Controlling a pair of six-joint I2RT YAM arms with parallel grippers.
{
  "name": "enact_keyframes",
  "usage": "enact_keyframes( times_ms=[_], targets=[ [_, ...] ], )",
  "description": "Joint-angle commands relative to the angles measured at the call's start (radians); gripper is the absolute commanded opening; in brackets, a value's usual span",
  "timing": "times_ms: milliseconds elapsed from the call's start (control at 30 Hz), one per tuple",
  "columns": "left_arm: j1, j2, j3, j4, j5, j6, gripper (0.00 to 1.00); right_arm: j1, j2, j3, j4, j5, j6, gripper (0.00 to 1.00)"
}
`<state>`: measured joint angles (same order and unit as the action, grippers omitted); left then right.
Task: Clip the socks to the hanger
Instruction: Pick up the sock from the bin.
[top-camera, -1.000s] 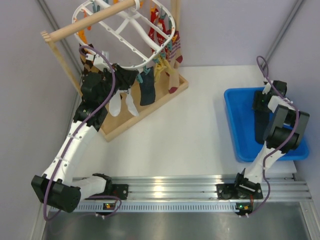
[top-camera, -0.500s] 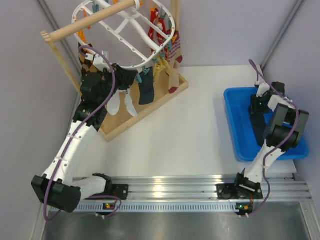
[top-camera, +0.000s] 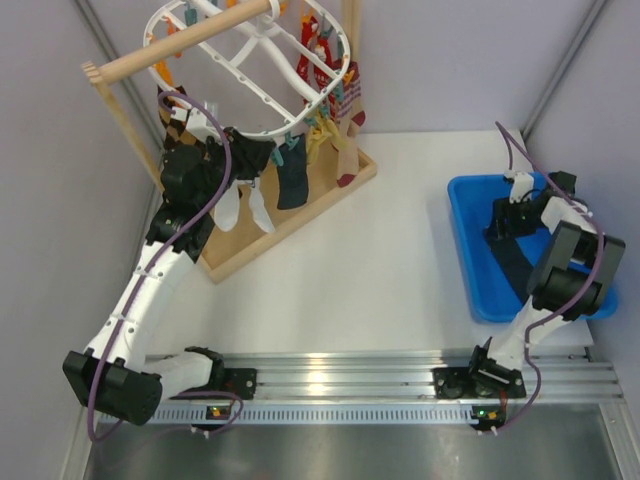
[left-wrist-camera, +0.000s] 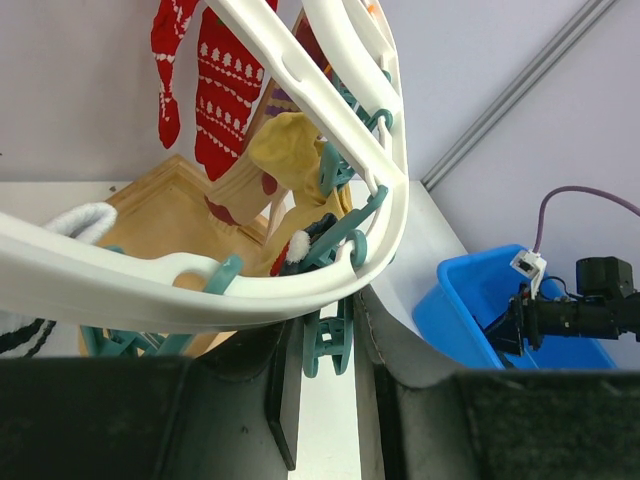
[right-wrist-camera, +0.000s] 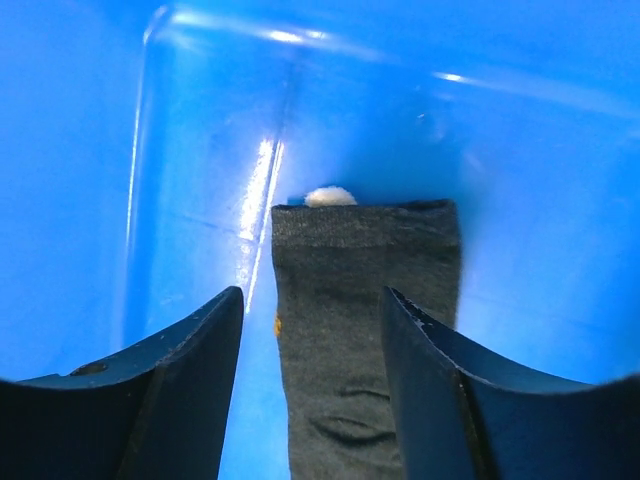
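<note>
The white oval hanger (top-camera: 262, 88) hangs from a wooden rod, and its rim (left-wrist-camera: 150, 300) carries teal and orange clips. Red (left-wrist-camera: 225, 90), tan-yellow (left-wrist-camera: 285, 150), navy (top-camera: 295, 185) and white socks (top-camera: 262, 210) hang clipped to it. My left gripper (left-wrist-camera: 325, 330) is up at the near rim, shut on a hanging teal clip (left-wrist-camera: 328, 345). Down in the blue bin (top-camera: 470, 250), my right gripper (right-wrist-camera: 312, 295) stands open. Its fingers straddle only the left edge of a flat dark grey sock (right-wrist-camera: 365, 290) without touching it. A small white bit (right-wrist-camera: 330, 196) shows behind that sock's cuff.
The wooden rod (top-camera: 180, 45) and its wooden base (top-camera: 300, 215) stand at the back left, against the wall. The bin's walls (right-wrist-camera: 200, 150) close in around my right gripper. A metal rail (top-camera: 330, 380) runs along the near edge.
My right wrist has swung round inside the bin, so the gripper now sits further left over the dark sock. The left arm and the hanger have not moved.
</note>
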<state>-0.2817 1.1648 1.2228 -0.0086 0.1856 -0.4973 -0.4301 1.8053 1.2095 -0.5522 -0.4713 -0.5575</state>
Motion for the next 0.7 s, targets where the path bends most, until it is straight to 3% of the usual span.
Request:
enact_keyframes(
  times_ms=[0, 500, 633, 667],
  targets=[
    [0.009, -0.014, 0.021, 0.013, 0.0, 0.005, 0.0, -0.024, -0.06, 0.036, 0.024, -0.041, 0.004, 0.57],
    [0.015, -0.025, 0.014, -0.021, -0.008, 0.008, 0.0, -0.025, 0.123, 0.084, -0.006, 0.077, -0.157, 0.56],
    [0.016, -0.022, 0.017, -0.019, -0.005, 0.009, 0.0, -0.024, 0.123, 0.067, -0.008, 0.069, -0.18, 0.42],
    [0.016, -0.022, 0.018, -0.021, 0.0, 0.008, 0.0, -0.024, 0.117, 0.068, -0.021, 0.042, -0.183, 0.22]
  ],
)
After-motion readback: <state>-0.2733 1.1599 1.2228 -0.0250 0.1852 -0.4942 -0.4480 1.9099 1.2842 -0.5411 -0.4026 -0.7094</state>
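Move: Down in the bin, the dark sock's cuff lies about 3 cm ahead of the right hand, 3 cm to its right and 3 cm below. A white tuft peeks out roughly 5 cm ahead and 1 cm right, also 3 cm below; the bin's far wall stands some 14 cm straight ahead. From the left hand up at the hanger, the cuff is about 58 cm right, 3 cm ahead and 38 cm below. Shifting about 3 cm right and a little forward, the right hand first hops up slightly from over the sock's left edge, then sinks some 3 cm onto the middle of the cuff. There its open fingers draw about halfway shut, pinching the cloth just behind the cuff's edge, with a slight wrist roll. ##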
